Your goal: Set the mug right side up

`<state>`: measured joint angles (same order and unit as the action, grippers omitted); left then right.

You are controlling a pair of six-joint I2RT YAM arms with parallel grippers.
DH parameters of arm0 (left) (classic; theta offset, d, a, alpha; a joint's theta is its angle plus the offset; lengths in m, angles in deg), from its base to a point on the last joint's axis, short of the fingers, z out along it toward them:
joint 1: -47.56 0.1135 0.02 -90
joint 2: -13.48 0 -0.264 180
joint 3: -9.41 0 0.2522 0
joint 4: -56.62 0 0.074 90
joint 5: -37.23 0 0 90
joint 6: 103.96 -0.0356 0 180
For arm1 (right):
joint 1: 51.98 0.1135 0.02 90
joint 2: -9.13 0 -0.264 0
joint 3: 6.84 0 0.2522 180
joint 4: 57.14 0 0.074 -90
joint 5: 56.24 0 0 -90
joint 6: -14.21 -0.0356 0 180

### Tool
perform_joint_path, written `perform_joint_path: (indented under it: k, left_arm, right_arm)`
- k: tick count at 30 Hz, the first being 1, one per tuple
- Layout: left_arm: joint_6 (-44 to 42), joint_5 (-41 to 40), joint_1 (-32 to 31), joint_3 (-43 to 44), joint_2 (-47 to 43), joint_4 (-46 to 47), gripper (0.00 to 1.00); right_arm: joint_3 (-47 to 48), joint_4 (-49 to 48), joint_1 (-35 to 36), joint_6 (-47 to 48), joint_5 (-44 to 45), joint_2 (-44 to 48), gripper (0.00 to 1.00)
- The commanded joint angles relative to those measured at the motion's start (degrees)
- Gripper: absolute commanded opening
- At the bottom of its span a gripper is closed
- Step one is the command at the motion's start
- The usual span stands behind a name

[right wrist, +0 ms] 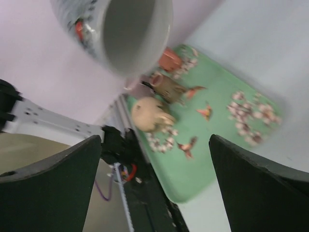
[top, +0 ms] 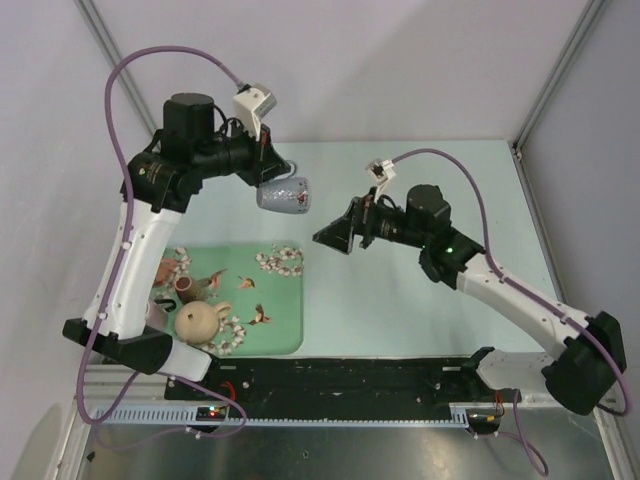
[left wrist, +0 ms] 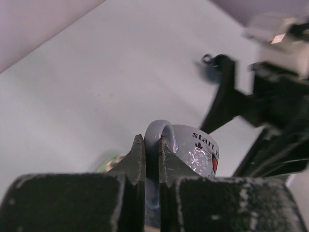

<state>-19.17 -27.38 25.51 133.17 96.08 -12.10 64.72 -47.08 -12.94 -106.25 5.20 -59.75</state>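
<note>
The grey mug (top: 284, 194) with printed lettering and a red heart hangs in the air on its side, its mouth turned toward the right arm. My left gripper (top: 274, 168) is shut on its handle; in the left wrist view the two fingers (left wrist: 137, 157) pinch the handle loop and the mug (left wrist: 199, 150) shows just beyond them. My right gripper (top: 335, 238) stands open a little to the right of the mug, holding nothing. In the right wrist view the mug's open mouth (right wrist: 131, 30) fills the top, above and apart from the wide-spread right gripper (right wrist: 155, 141).
A green flowered tray (top: 285, 315) lies at the front left of the pale table, under and in front of the mug. On it sit a tan round pot (top: 200, 322) and a brown pot (top: 188, 285). The black rail (top: 350, 385) runs along the near edge.
</note>
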Motion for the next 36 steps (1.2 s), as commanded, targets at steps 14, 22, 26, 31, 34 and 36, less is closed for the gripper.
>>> perform_joint_path:
  k: [14,22,26,31,34,36]
  left_arm:
    - [7.0,13.0,-0.2,3.8,0.5,0.0,0.00]
    - [7.5,13.3,-1.6,3.7,1.1,0.7,0.00]
    - [6.5,12.6,-1.6,1.8,0.5,0.8,0.00]
    - [3.2,8.5,-0.3,0.3,0.2,0.8,0.82]
    - [-1.6,-3.6,1.0,-1.9,-0.6,0.6,0.97]
    - [-7.0,-11.8,1.3,-4.1,-1.2,-0.3,0.99]
  right_arm:
    - [7.7,-16.7,2.7,-8.4,-0.1,-3.1,0.89]
    - [10.8,-27.1,4.4,-16.4,-4.7,-9.3,0.55]
    - [10.9,-27.7,3.8,-16.8,-4.1,-8.7,0.24]
    - [11.0,-9.7,0.7,-9.5,4.8,-5.0,0.01]
    - [13.9,11.6,0.7,4.1,21.2,-4.3,0.00]
    - [16.3,26.4,1.1,10.6,31.5,-6.5,0.00]
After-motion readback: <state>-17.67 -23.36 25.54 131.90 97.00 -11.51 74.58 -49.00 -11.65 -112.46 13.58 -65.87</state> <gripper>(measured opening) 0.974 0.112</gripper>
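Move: The left hand holds the grey mug by its handle, the body about 4 cm to its right, 2 back and 3 below; a printed flower ring lies almost straight beneath, some 3 cm left and 39 down. From the open right hand, the mug is about 12 cm left, 4 ahead and 8 above; a blue mug stands roughly 28 cm to that hand's right, 5 ahead and 25 below. Right hand rises some 9 cm leftward, pinches the mug's rim, then dips forward as left releases its handle. ##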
